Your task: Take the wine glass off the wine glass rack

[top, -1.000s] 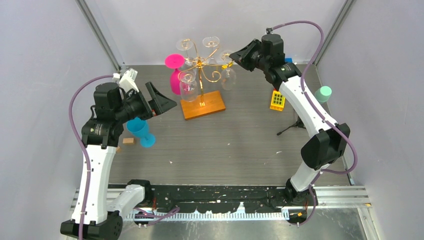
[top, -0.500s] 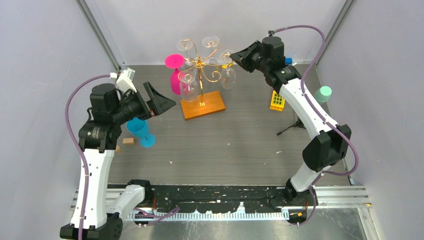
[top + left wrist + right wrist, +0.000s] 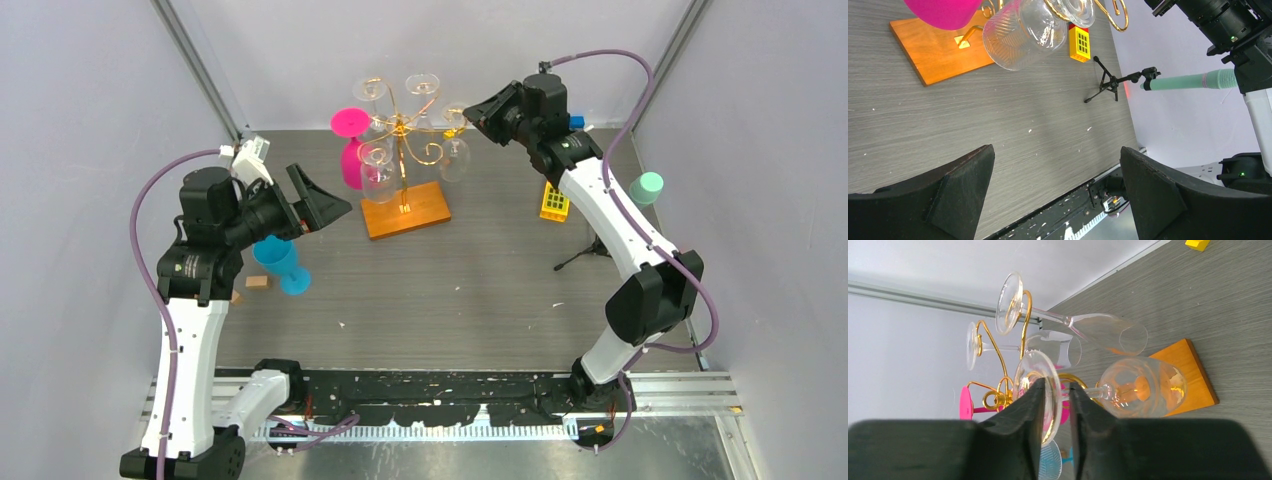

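Note:
The wine glass rack [image 3: 402,128] is a gold wire tree on an orange-brown wooden base [image 3: 420,212] at the back of the table. Several clear glasses and a pink one [image 3: 350,140] hang on it upside down. My right gripper [image 3: 470,112] is at the rack's right arm. In the right wrist view it [image 3: 1056,384] is closing on the round foot of a clear wine glass [image 3: 1143,387], which still hangs on the gold wire [image 3: 1025,315]. My left gripper [image 3: 335,205] is open and empty left of the base; the left wrist view [image 3: 1055,165] shows only table between its fingers.
A blue glass [image 3: 280,262] stands under the left arm. A yellow block [image 3: 555,200], a small black tripod [image 3: 590,250] and a mint cylinder [image 3: 648,187] are at the right. Grey walls close in the back and both sides.
My left arm has drawn back slightly to the left. My right gripper has stayed almost still at the glass's foot. The glasses hang as before.

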`<state>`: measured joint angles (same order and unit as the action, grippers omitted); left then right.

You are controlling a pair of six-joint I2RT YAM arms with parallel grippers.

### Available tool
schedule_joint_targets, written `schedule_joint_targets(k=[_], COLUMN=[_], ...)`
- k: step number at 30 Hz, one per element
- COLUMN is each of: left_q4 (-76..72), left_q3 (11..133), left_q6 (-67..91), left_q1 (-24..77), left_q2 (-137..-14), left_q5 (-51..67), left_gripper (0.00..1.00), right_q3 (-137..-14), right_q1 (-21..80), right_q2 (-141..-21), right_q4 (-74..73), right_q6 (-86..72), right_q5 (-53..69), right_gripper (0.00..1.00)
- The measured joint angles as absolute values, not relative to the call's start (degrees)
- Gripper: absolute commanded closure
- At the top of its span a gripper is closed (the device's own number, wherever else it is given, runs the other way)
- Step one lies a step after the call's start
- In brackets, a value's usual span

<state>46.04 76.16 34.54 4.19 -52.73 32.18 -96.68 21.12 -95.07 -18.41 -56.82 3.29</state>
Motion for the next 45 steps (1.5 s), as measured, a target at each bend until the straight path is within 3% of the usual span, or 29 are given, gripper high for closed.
schedule_joint_targets(k=[3, 5, 25, 45], left_q4=[46.04, 46.04, 46.04, 46.09], left_q3=[76.16, 76.16, 76.16, 76.16], left_q6=[34.54, 34.54, 34.54, 34.24], left_q1=[4.19, 4.19, 4.19, 4.19], left_q2=[-52.73, -52.73, -52.56, -52.45], left_q5=[32.18, 32.18, 32.16, 32.14], left_gripper=[0.00, 0.00, 0.00, 0.00], right_q3=[-96.82, -96.97, -90.85, -91.42], right_q1=[21.26, 21.21, 21.26, 21.71], right_q2=[-95.00, -94.85, -89.45, -94.48], right_q4=[-18.06, -17.56, -15.44, -8.51], right_q6=[-56.69, -56.97, -62.00, -66.15], right_q5=[3.20, 3.07, 5.85, 14.26], right_gripper=[0.96, 0.99, 1.00, 1.00])
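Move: The foot of the clear glass hanging on the rack's right-hand hook is right at the right hand's fingertips, about 2 cm left and 1 cm back of the hand and level with it. The rack's hub lies some 12 cm left, 2 cm back and 2 cm lower. The back clear glass's foot is about 8 cm left and 7 cm ahead, level with the hand. From the left hand, the right-hook glass's foot is roughly 19 cm ahead and 24 cm right, about level. The clear glass's foot is pinched from above and below as the right fingers, slightly open, shut on its rim while the hand rises about 1.5 cm. Keeping that hold, the hand draws back 3 cm towards its base, climbs another centimetre, then swings some 3 cm left towards the hub while sinking about 2 cm and easing a little forward, its left side rolling up about 12 degrees and turning counter-clockwise nearly 10. ##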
